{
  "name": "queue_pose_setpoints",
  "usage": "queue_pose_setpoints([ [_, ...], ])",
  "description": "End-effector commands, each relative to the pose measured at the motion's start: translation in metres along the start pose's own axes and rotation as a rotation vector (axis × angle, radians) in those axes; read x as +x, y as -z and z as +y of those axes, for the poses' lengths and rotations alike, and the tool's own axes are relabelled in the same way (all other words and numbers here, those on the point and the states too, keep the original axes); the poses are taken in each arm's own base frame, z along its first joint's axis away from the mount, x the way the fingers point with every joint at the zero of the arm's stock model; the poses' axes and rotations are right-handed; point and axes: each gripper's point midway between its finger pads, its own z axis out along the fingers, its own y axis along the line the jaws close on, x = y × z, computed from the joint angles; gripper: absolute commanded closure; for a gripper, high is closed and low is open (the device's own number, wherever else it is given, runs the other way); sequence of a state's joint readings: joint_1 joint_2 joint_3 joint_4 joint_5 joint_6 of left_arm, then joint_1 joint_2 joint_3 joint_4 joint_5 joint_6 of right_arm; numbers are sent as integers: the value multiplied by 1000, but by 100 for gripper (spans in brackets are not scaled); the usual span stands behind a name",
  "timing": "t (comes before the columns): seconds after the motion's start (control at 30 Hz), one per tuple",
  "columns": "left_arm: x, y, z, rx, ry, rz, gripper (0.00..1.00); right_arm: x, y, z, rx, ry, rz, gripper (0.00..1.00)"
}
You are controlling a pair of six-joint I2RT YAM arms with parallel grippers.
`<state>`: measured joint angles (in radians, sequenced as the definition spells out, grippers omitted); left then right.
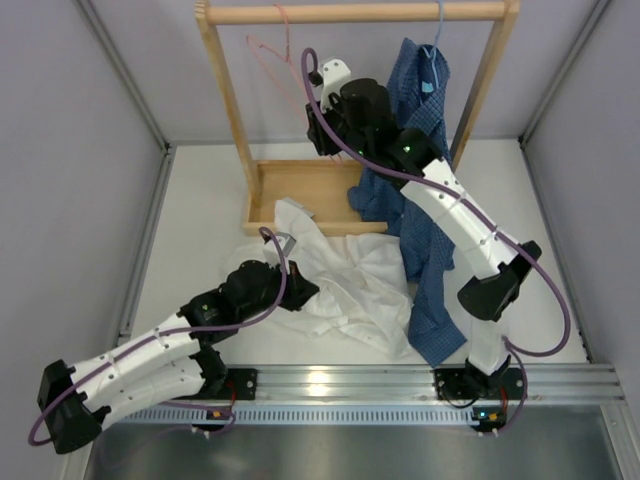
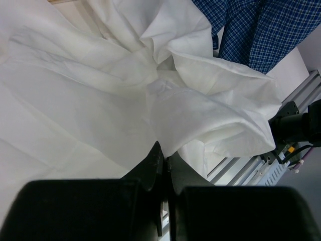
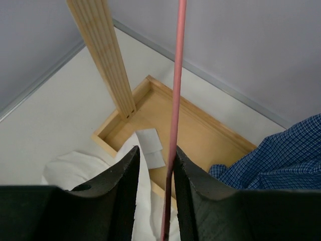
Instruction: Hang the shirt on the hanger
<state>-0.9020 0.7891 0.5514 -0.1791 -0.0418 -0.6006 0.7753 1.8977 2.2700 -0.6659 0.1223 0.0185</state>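
The white shirt (image 1: 350, 280) lies crumpled on the table in front of the wooden rack, and its folds fill the left wrist view (image 2: 100, 100). My left gripper (image 1: 303, 290) sits at the shirt's near left edge, jaws shut (image 2: 165, 150) with a fold of the cloth pinched at the tips. The pink wire hanger (image 1: 266, 52) hangs from the rack's top bar. My right gripper (image 1: 318, 138) is raised at it. In the right wrist view one pink wire of the hanger (image 3: 175, 100) runs between the open jaws (image 3: 156, 155), against the right finger, with a gap to the left one.
A dark blue checked shirt (image 1: 425, 250) hangs on a light blue hanger (image 1: 432, 50) at the rack's right and drapes down over the table. The wooden rack (image 1: 350, 12) has a tray base (image 1: 300, 190) and an upright post (image 3: 103, 50). Grey walls enclose the table.
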Motion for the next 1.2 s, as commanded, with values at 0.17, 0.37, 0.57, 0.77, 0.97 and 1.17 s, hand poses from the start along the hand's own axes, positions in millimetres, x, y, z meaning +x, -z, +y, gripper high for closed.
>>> queue_pose_setpoints([
  [0.17,-11,5,-13,66,-11,-45,100,-9,-16,-12,59,-32,-40,76],
  [0.37,-14,8,-18,86,-10,-56,100,-18,-14,-11,55,-55,-72,83],
  [0.57,-15,11,-18,89,-9,-60,100,-38,0,-10,47,-79,-132,100],
  [0.77,-14,11,-18,89,3,-59,100,-55,17,-10,42,-93,-182,100],
  [0.97,-22,16,-18,81,30,-94,100,-78,51,-13,35,-126,-275,100],
  [1.17,-31,25,-22,95,36,-133,100,-98,70,-19,34,-122,-339,100],
])
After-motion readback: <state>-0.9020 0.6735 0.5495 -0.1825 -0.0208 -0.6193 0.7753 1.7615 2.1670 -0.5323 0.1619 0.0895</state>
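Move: The near, lower arm of the pink hanger already stands between my half-closed right fingers, about 2 cm farther out, 1 cm left and 2 cm below. The blue garment hangs about 18 cm to my right and 3 cm nearer me; the rack's left post is some 19 cm left and 6 cm ahead. My left hand still pinches the shirt; from it that hanger arm lies about 24 cm ahead, 1 cm left and 20 cm up. I ease my right hand some 2–3 cm down and forward around the pink hanger's near arm and shut my fingers on it. Then I lift it about 8 cm, drawing it back and to the right towards the blue garment, the wrist rolling and tipping up some 10 degrees. My left hand keeps its pinch on the shirt and rises about 3 cm. ##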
